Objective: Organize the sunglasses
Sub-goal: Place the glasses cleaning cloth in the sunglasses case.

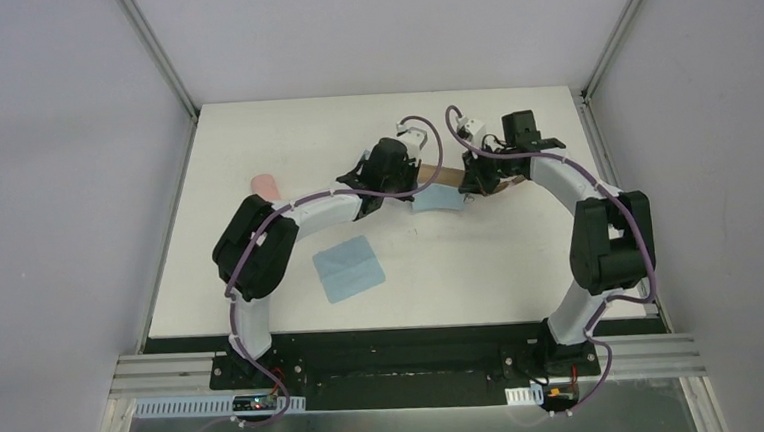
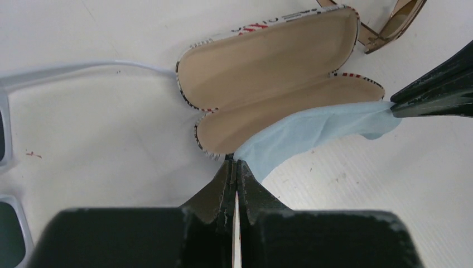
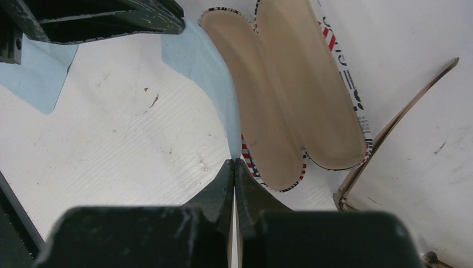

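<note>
An open black-and-white lettered case [image 2: 268,72] lies with its tan lining up. A light blue cloth [image 2: 312,131] is stretched over the case's near half, held at both ends. My left gripper [image 2: 235,162] is shut on one corner, and my right gripper [image 3: 233,162] is shut on the opposite corner of the cloth [image 3: 201,61]. The brown-framed sunglasses [image 2: 390,25] lie just to the right of the case, and one of their arms [image 3: 401,117] shows in the right wrist view. The pale-framed sunglasses [image 2: 83,70] lie open to the left of the case. From above, both wrists hide the case and glasses.
A second light blue cloth [image 1: 349,268] lies flat in front of the left arm. A pink case [image 1: 264,184] sits near the table's left edge. The white table [image 1: 481,260] ends at grey walls on three sides.
</note>
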`<state>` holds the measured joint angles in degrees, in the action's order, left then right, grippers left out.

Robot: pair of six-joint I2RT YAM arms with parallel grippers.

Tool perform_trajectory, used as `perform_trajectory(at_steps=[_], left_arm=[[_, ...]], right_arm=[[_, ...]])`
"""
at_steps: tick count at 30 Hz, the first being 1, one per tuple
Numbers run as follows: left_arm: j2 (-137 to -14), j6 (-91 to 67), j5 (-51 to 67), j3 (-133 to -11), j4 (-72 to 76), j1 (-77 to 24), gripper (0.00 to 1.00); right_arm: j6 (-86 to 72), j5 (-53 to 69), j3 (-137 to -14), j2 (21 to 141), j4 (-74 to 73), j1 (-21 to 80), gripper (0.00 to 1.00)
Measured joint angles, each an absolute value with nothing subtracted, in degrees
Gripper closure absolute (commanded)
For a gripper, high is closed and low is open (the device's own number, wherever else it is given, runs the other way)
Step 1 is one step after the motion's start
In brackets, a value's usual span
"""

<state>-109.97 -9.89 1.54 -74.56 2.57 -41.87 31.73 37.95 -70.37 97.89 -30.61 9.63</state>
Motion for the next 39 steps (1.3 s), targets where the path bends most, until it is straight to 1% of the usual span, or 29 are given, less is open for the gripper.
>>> perform_trajectory(at_steps=[18,39], left_arm=[[-118.9,-9.4,1.7,-86.2,0.9,-40.0,1.00],[-122.9,-9.9,6.3,-89.6,-2.4,-38.9,1.00]], right_arm=[[28.3,37.8,-75.9,106.0,-30.4,7.0,1.00],[28.6,35.3,-79.5,112.6,-33.3,6.8,1.00]])
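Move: Ahead of both hands lies the open sunglasses case, about 5 cm forward and 7 cm right of the left hand, and about 4 cm forward and 5 cm left of the right, some 8 cm below them. From the left hand the white sunglasses lie about 7 cm ahead and 8 cm left, the other cloth 12 cm back and 15 cm left. The brown sunglasses sit roughly 8 cm ahead and 8 cm right of the right hand. Carrying the folded cloth between them, both hands keep their corners pinched and bring it over the case's near half. The left goes about 5 cm forward, drifting slightly right, then sinks some 2.5 cm; the right sinks 5 to 6 cm while reaching forward about 3.5 cm and edging right, its wrist tipping down some 10 degrees. ##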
